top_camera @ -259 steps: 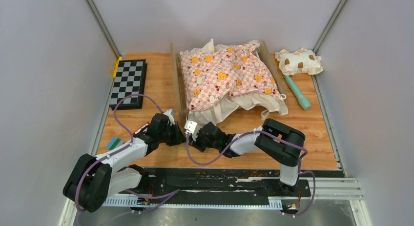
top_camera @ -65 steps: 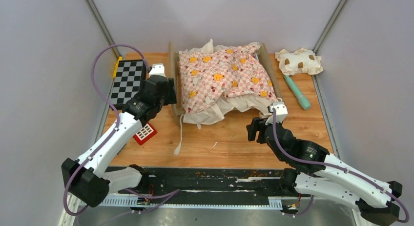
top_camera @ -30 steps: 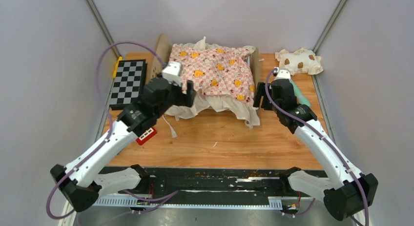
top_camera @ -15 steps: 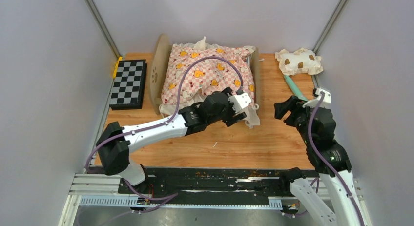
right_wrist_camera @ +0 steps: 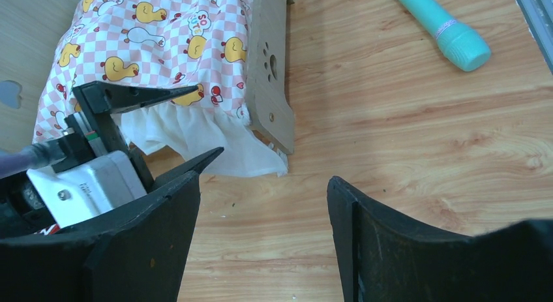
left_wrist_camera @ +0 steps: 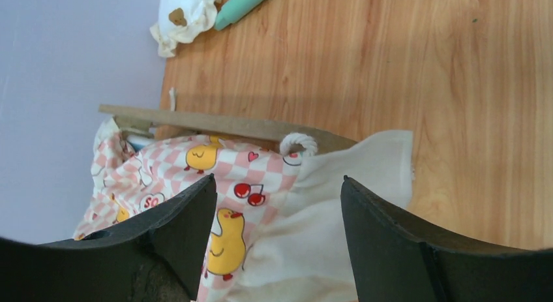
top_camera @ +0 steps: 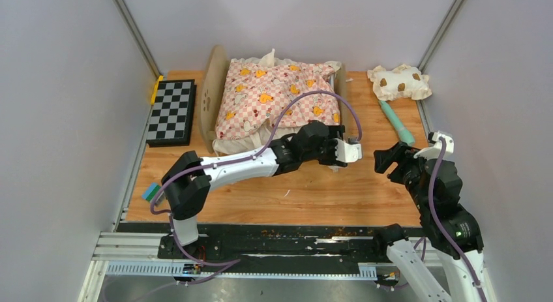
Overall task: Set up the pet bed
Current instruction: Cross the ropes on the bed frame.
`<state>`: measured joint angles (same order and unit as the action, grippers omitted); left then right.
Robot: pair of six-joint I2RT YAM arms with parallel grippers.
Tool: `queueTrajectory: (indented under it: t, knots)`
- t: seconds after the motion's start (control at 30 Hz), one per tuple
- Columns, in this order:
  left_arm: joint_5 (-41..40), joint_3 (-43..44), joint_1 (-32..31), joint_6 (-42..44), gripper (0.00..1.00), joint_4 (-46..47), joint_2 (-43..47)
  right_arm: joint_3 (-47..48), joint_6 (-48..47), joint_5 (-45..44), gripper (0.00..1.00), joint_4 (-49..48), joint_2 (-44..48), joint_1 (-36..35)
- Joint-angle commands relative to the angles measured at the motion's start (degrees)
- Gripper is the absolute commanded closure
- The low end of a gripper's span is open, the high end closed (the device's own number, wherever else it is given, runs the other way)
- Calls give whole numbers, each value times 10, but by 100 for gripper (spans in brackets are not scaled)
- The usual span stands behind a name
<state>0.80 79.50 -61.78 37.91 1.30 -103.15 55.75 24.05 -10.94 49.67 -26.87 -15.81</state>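
Observation:
The pet bed (top_camera: 210, 98) stands at the back of the table, its rounded headboard with the paw cutout on the left. A pink checkered cushion (top_camera: 274, 101) with a white ruffle covers it. My left gripper (top_camera: 334, 160) reaches across to the cushion's near right corner. In the left wrist view it (left_wrist_camera: 278, 180) is open, with the ruffle (left_wrist_camera: 339, 211) and cushion (left_wrist_camera: 215, 184) between and below its fingers and the bed's wooden end board (left_wrist_camera: 228, 124) beyond. My right gripper (top_camera: 386, 160) hangs open over bare wood right of the bed. Its wrist view shows the end board (right_wrist_camera: 270, 67) and the left gripper (right_wrist_camera: 209, 119).
A cream brown-spotted pillow (top_camera: 399, 81) lies at the back right, with a teal stick (top_camera: 396, 122) just in front of it. A chessboard (top_camera: 171, 111) sits at the left. A small green and blue block (top_camera: 151, 192) lies by the left arm's base.
My left gripper has slid right along the bed's front to the cushion's near right corner, its jaws opening wide. The right gripper has risen and moved right.

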Motion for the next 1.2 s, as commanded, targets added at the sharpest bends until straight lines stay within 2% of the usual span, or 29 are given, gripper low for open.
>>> queueTrajectory:
  t: [0.0,0.27,0.5,0.8,0.87,1.1,1.17]
  knots:
    - [34,50,2,88,24,-10,-24,24,-15,-2,28,16,7,2]
    - [175,126,60,76,27,-134,-65,26,-25,3,28,19,9,3]
    - [206,158,88,83,26,-169,-96,20,-26,11,28,11,7,3]
    - [246,187,91,92,26,-196,-126,2,-24,18,28,2,4,3]
    - [240,195,91,98,31,-210,-132,1,-24,20,28,1,5,3]
    - [232,202,92,101,61,-224,-138,-1,-24,20,28,0,5,3]
    - [234,202,93,96,65,-224,-136,-2,-24,22,28,-2,5,2]
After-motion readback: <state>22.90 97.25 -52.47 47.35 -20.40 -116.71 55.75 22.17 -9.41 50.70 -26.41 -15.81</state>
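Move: The pink blanket's corner seam, where it meets the white ruffle, lies about 3 cm ahead of the left hand, level with it sideways and some 7 cm below. The rope loop sits about 5 cm to the right of that seam, on the end board; the ruffle spreads about 6 cm nearer the robot than the seam. The microphone lies roughly 10 cm ahead and 20 cm right of the left hand. From the right hand the seam is about 13 cm ahead, 10 cm left and 15 cm below. Bring the left gripper down about 6 cm onto the blanket's corner seam beside the rope loop, easing forward some 3 cm on the way, mostly before the main descent. Dip the fingertips and swing them clockwise, each by roughly 15 degrees, so they point more to the right; then, with the hand still, close the fingers about halfway around the seam. ##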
